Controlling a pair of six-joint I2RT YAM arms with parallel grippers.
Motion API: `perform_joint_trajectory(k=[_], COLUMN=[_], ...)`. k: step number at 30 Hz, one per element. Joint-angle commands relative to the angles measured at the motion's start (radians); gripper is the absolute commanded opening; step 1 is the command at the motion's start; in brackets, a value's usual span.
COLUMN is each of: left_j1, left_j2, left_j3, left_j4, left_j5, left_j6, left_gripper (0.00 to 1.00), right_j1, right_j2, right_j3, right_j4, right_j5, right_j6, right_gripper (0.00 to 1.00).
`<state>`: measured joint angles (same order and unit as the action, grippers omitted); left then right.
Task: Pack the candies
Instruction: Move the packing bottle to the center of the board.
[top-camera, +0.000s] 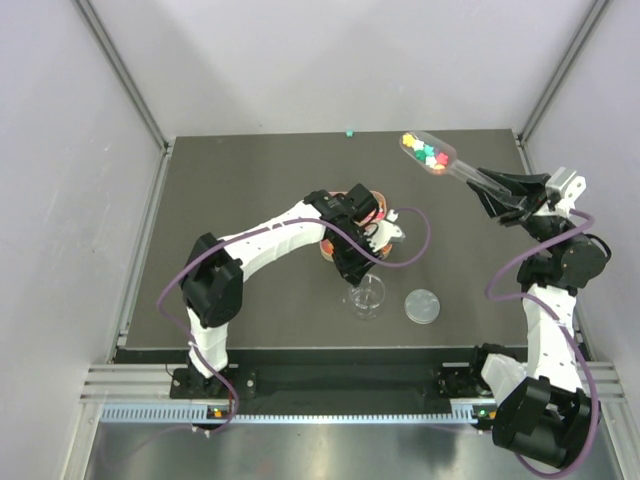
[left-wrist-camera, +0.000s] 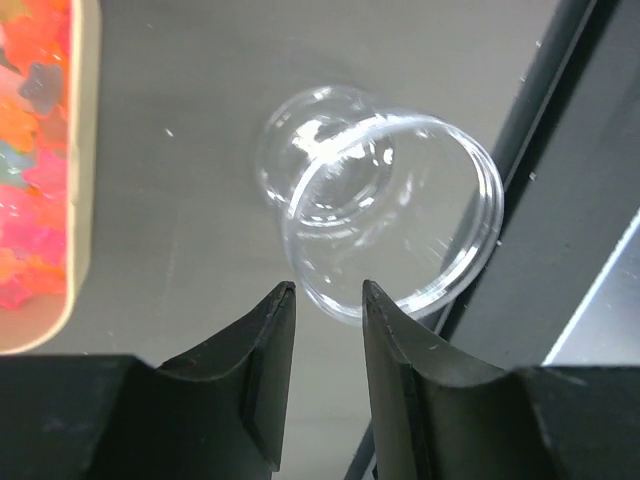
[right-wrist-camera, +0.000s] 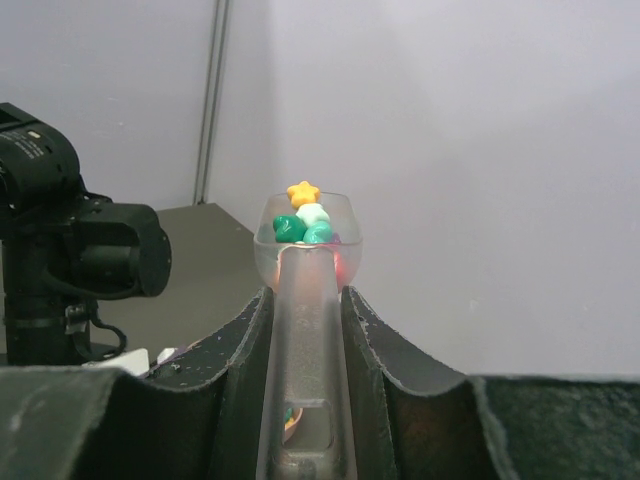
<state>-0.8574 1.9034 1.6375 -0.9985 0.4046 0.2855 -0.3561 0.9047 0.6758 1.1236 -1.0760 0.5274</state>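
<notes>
Star-shaped candies (top-camera: 426, 152) in green, yellow, red and white fill the bowl of a clear scoop (right-wrist-camera: 305, 235), held high over the far right of the table. My right gripper (top-camera: 478, 180) is shut on the scoop's handle (right-wrist-camera: 305, 330). More orange, pink and red candies (left-wrist-camera: 30, 150) lie in a pale-rimmed bowl (top-camera: 366, 204), mostly hidden under my left arm. A clear round jar (top-camera: 367, 297) stands open and upright on the mat. My left gripper (left-wrist-camera: 328, 300) is partly open and closing, with the jar's rim (left-wrist-camera: 390, 210) between its fingers.
A clear round lid (top-camera: 423, 306) lies flat to the right of the jar. One green candy (top-camera: 349, 131) sits at the table's far edge. The mat's front edge (left-wrist-camera: 520, 140) runs close in front of the jar. A purple cable (top-camera: 415, 240) loops by the left wrist.
</notes>
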Motion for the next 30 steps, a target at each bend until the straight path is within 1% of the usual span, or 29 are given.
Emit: perform_joint_trajectory(k=[1, 3, 6, 7, 10, 11, 12, 18, 19, 24, 26, 30], left_j1=[0.003, 0.003, 0.004, 0.004, 0.009, 0.012, 0.014, 0.017, 0.015, 0.015, 0.014, 0.012], left_j2=[0.025, 0.042, 0.057, 0.057, 0.046, 0.036, 0.030, -0.055, -0.064, -0.122, -0.138, -0.150], left_j3=[0.070, 0.077, 0.084, 0.082, 0.074, 0.070, 0.065, -0.016, -0.042, -0.093, -0.102, -0.111], left_j4=[0.047, 0.047, 0.044, 0.044, 0.050, 0.054, 0.055, 0.081, 0.086, 0.107, 0.107, 0.112], left_j5=[-0.023, -0.021, -0.023, -0.029, -0.059, -0.070, -0.108, -0.216, -0.266, -0.426, -0.457, -0.467], left_j6=[-0.003, -0.003, 0.000, 0.000, -0.003, -0.003, -0.006, -0.016, -0.014, 0.009, 0.014, 0.017], left_gripper=[0.38, 0.38, 0.29, 0.24, 0.14, 0.05, 0.00, 0.00, 0.00, 0.00, 0.00, 0.00], right_j1=[-0.012, -0.012, -0.012, -0.012, -0.012, -0.012, -0.012, -0.012, -0.012, -0.012, -0.012, -0.012], right_j2=[-0.004, -0.003, 0.002, 0.003, 0.010, 0.011, 0.017, 0.036, 0.039, 0.054, 0.057, 0.063], right_j3=[0.044, 0.041, 0.036, 0.038, 0.038, 0.036, 0.038, 0.042, 0.042, 0.048, 0.048, 0.045], right_j4=[0.054, 0.054, 0.053, 0.051, 0.050, 0.050, 0.050, 0.050, 0.051, 0.054, 0.054, 0.051], right_j5=[0.028, 0.027, 0.019, 0.018, 0.019, 0.021, 0.022, 0.028, 0.031, 0.031, 0.028, 0.028], right_j6=[0.009, 0.008, 0.002, -0.001, -0.003, -0.003, -0.003, -0.017, -0.020, -0.027, -0.029, -0.036], right_gripper=[0.00, 0.00, 0.00, 0.00, 0.00, 0.00, 0.00, 0.00, 0.00, 0.00, 0.00, 0.00])
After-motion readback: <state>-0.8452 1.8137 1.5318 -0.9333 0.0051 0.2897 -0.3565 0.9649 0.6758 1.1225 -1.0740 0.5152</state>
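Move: The packing bottle, the clear open jar, is at my left fingertips: its middle lies about 3 cm to the right, 1 cm back and 4 cm lower. The orange candy tray is some 14 cm ahead and 1 cm to the right, the other candy tray about 22 cm straight ahead, and the round lid roughly 16 cm right and 1 cm back. From my right hand the bottle lies about 19 cm left, 6 cm back and 33 cm below. With my left hand I ease about 2 cm forward and slightly down, shut my half-open fingers on the near-left wall of the packing bottle at its rim, then pull the bottle left and forward some 6–7 cm. As I pull, the fingertips swing forward and to the left by some 20 degrees. My right hand keeps its grip on the candy-filled scoop, drifting about 2 cm forward and down. ##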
